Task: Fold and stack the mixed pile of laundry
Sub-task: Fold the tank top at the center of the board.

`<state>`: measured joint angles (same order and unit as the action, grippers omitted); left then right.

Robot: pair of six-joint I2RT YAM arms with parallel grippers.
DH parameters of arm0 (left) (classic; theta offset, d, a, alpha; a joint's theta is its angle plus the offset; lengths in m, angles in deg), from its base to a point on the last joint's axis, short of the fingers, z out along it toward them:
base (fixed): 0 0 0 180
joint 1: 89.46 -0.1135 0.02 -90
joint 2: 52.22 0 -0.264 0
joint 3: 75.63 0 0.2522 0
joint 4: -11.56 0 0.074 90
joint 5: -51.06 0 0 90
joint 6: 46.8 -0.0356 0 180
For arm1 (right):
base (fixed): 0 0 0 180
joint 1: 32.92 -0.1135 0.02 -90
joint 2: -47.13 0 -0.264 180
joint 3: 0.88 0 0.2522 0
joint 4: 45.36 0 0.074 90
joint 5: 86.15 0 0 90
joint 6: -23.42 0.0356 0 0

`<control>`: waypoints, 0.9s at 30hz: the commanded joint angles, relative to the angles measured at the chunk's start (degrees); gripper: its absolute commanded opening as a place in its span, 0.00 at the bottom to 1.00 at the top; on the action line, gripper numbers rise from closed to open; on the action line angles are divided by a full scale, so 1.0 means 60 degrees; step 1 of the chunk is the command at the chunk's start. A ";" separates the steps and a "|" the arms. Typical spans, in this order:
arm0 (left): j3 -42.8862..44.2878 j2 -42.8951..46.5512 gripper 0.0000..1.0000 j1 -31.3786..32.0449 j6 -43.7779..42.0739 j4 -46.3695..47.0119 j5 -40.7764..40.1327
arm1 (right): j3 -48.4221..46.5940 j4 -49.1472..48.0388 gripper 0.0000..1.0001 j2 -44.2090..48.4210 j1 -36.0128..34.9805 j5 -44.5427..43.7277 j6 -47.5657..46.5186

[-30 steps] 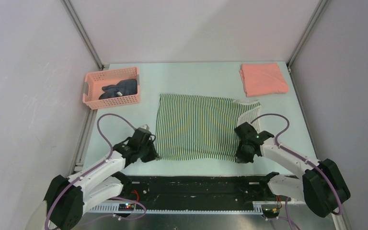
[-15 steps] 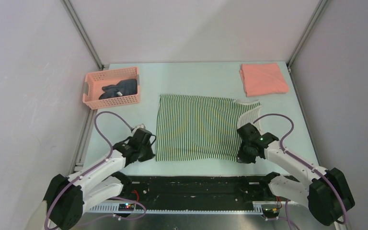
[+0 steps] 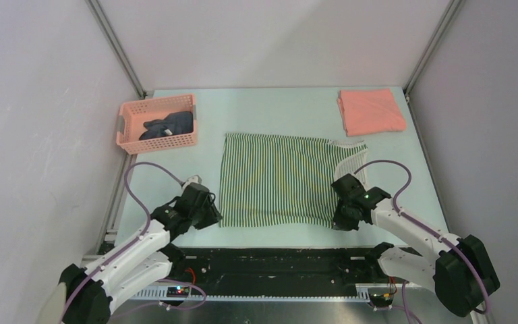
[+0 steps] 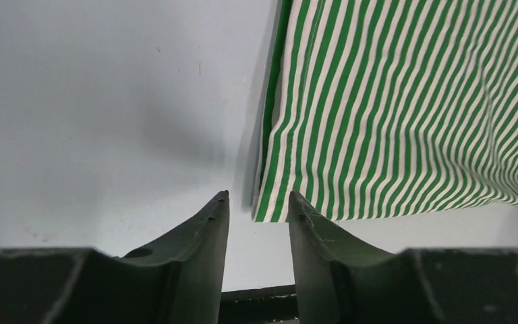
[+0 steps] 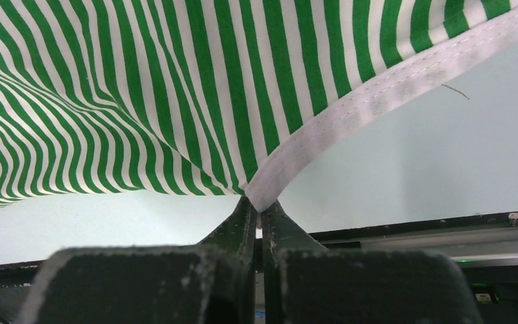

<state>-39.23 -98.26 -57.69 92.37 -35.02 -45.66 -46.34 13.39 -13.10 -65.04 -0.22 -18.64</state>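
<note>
A green-and-white striped garment [image 3: 276, 179] lies spread flat in the middle of the table. My left gripper [image 4: 258, 196] is open just off its near left corner [image 4: 270, 209], with nothing between the fingers. My right gripper [image 5: 259, 204] is shut on the white hem [image 5: 351, 111] at the striped garment's near right corner, lifting it slightly. A salmon-pink shirt [image 3: 371, 111] lies folded at the far right. A dark navy-grey garment [image 3: 168, 125] sits bunched inside the pink basket [image 3: 129, 121].
The pink lattice basket stands at the far left of the table. A black strip [image 3: 276, 260] runs along the table's near edge between the arm bases. Grey walls and metal posts close in the table on three sides.
My left gripper has let go of the striped garment's near left corner and opened, drawing back a little. The right gripper stays shut on the near right corner.
</note>
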 commanded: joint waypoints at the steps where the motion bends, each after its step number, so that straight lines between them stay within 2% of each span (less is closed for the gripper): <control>1: -0.0504 0.0074 0.44 0.0106 0.0654 0.0471 0.0538 | 0.0040 -0.0202 0.00 -0.0092 -0.0079 -0.0072 0.0057; 5: -0.0958 -0.0092 0.45 0.0228 0.1070 0.1171 0.0923 | 0.0053 -0.0153 0.00 -0.0081 -0.0108 -0.0111 0.0098; 7: -0.1057 -0.0303 0.41 0.0277 0.1128 0.1318 0.0898 | 0.0054 -0.0055 0.00 -0.0034 -0.0123 -0.0139 0.0171; 9: -0.1001 -0.0501 0.17 0.0289 0.1060 0.1380 0.0850 | 0.0054 0.0018 0.00 0.0065 -0.0110 -0.0152 0.0237; 11: -0.0807 -0.0460 0.03 0.0283 0.0863 0.1318 0.0678 | 0.0054 0.0051 0.00 0.0187 -0.0111 -0.0122 0.0289; 17: -0.0208 0.0353 0.00 0.0294 0.0725 0.0117 -0.0700 | 0.0016 0.0368 0.00 0.0452 0.0013 -0.0056 0.0254; 27: -0.0184 0.0593 0.00 0.0300 0.0716 -0.0490 -0.1318 | 0.0039 0.1065 0.01 0.1128 -0.0137 0.0157 0.0315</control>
<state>-42.31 -95.68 -56.18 97.50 -34.89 -48.09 -46.32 15.82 -8.93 -65.41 1.63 -17.89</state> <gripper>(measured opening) 0.004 0.017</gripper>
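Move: The tank top's near left corner lies just under my open left fingers, about 1 cm back, 2 cm to the right and 3 cm down. The spread tank top's middle is roughly 12 cm ahead and 16 cm right of that hand; the laundry basket stands some 28 cm ahead and 17 cm left. From my right hand, which already holds the near right corner, the left corner is about 29 cm left and 1 cm ahead. I dip my left hand just over 2 cm, easing right and a little back, and pinch the near left corner shut between my fingertips. Then I lift it by 1 to 1.5 cm and draw it some 2 cm to the left, away from my right hand, which keeps its grip on the other near corner and late on rises about 1 cm, easing back. ##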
